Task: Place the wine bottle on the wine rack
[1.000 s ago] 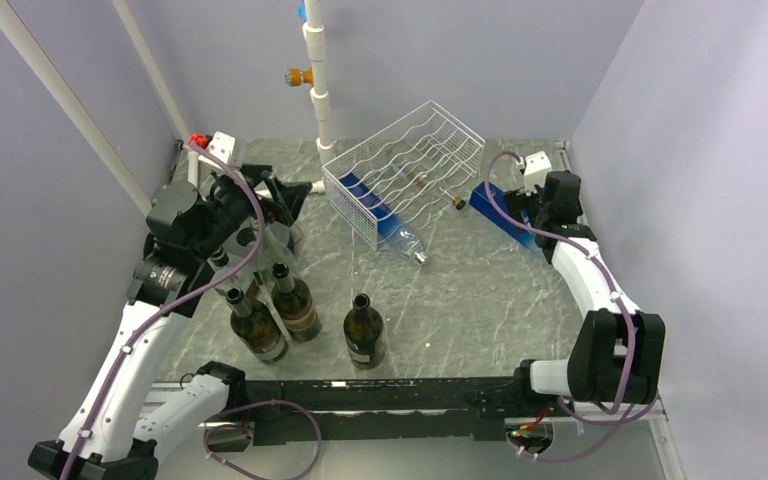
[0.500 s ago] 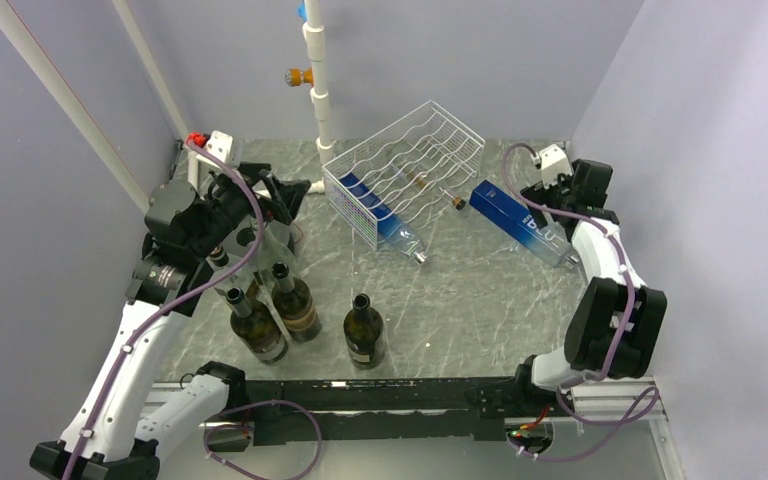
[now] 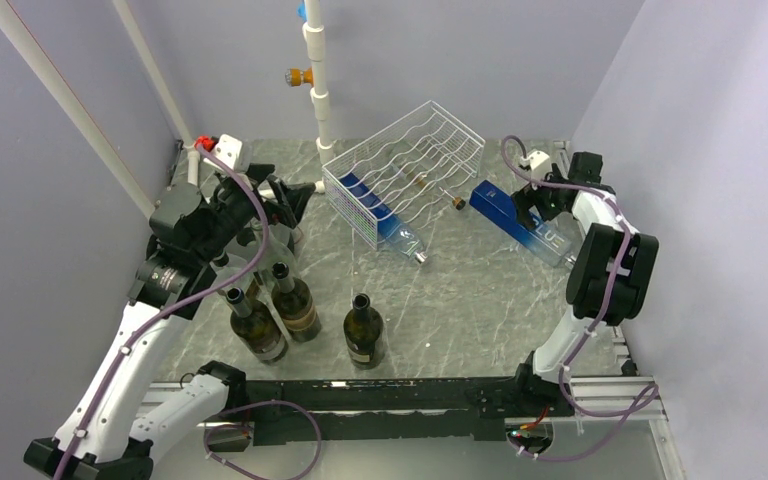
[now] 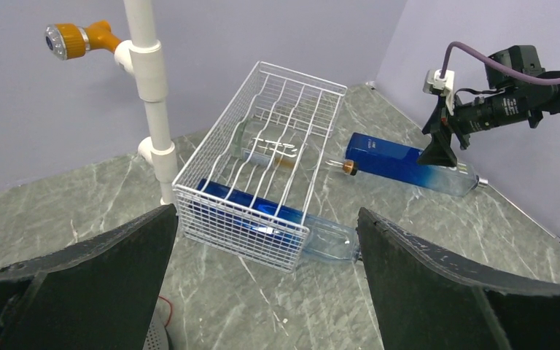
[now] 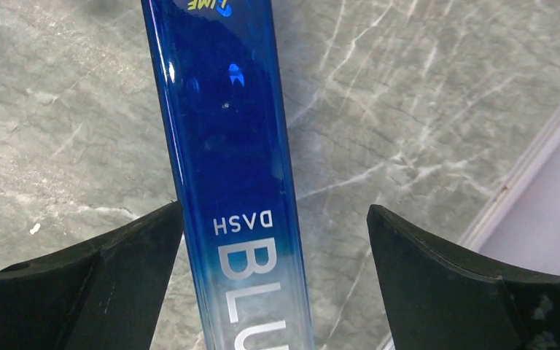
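Note:
The white wire wine rack [image 3: 407,160] [image 4: 270,157] stands askew at the back middle. Low in it lies a blue bottle [image 3: 378,214] [image 4: 257,213], neck sticking out the front, with a clear corked bottle [image 3: 428,184] [image 4: 271,152] higher up. Another blue bottle [image 3: 520,222] [image 4: 397,158] [image 5: 226,138] lies on the table right of the rack. My right gripper [image 3: 548,203] [image 5: 275,211] hangs open over it, a finger on either side. Three dark wine bottles [image 3: 294,305] stand at front left. My left gripper [image 3: 285,200] [image 4: 266,215] is open and empty, pointing at the rack.
A white pipe post [image 3: 318,90] [image 4: 149,80] with an orange fitting [image 3: 300,75] [image 4: 73,40] rises just left of the rack. Purple walls close in on three sides. The table's right edge [image 5: 525,175] runs close beside the right gripper.
The right arm lowered its gripper over the blue bottle on the table, with its elbow folded higher. The left arm barely shifted.

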Controlling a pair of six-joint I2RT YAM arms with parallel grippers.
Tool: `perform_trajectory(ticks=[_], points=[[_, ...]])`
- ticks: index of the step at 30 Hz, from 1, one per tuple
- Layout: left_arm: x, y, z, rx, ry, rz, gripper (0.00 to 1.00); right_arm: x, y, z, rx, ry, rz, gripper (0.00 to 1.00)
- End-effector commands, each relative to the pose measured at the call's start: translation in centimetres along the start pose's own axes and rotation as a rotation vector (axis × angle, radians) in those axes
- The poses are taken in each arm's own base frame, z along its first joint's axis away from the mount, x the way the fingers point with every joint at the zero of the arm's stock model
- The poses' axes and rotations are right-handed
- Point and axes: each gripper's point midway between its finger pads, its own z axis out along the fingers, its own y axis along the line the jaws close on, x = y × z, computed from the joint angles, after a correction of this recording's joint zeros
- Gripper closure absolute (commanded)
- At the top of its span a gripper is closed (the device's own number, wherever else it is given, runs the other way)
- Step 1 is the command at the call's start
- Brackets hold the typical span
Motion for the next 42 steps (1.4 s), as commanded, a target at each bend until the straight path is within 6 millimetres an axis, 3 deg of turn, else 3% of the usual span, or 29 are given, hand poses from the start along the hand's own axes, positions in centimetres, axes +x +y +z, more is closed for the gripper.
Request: perform_trajectory(ticks=[1, 9, 15, 25, 29, 37, 39, 42], points=[[-1.9, -0.6, -0.3, 0.029, -0.043, 0.023, 0.0, -1.9, 0.1, 0.2, -0.077, -0.066, -0.047, 0.01], [-1.9, -0.2, -0.5, 0.013, -0.055, 0.026, 0.0, -0.1, 1.2, 2.7, -0.162, -0.032, -0.023, 0.02], [-1.6, -0.4, -0.1, 0.03, -0.036, 0.008, 0.0, 1.5, 3.0, 4.4, -0.191, 0.013, -0.056, 0.1], [-1.7, -0.3, -0.3, 0.023, -0.042, 0.013, 0.0, 3.2, 3.4, 6.0, -0.177, 0.089, -0.08, 0.23], [-1.7, -0.1, -0.3, 0.015, -0.041, 0.015, 0.01, 3.3, 3.3, 6.5, -0.18, 0.102, -0.078, 0.37], [-1.6, 0.0, -0.2, 0.007, -0.037, 0.015, 0.0, 1.9, 2.5, 6.5, -0.17, 0.083, -0.088, 0.8], [-1.5, 0.2, -0.2, -0.002, -0.035, 0.013, 0.01, 1.0, 2.3, 6.3, -0.173, 0.061, -0.101, 0.96], [-1.4, 0.1, -0.1, 0.002, -0.032, 0.01, 0.0, 0.0, 1.8, 6.0, -0.156, 0.033, -0.119, 1.0]])
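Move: The blue wine bottle to be gripped lies on the table almost straight below the open right hand: its middle some 7 cm down and about 1 cm back, its blue base end slanting forward-left and its neck back-right. The cork end of the rack's clear bottle is roughly 18 cm left and 6 cm ahead; the wine rack's middle is about 32 cm left, 10 cm ahead. From the left hand, the blue bottle lies about 50 cm right, 16 cm ahead, 37 cm below. The lying blue bottle is straddled just on the base side of its lettering: the right hand sinks about 7 cm onto it, easing some 3 cm left towards the base end, while the wrist tips about 10 degrees further down and turns slightly counter-clockwise. The fingers start closing on the way down, pinch both long sides firmly at the bottom, and keep squeezing there without lifting. ##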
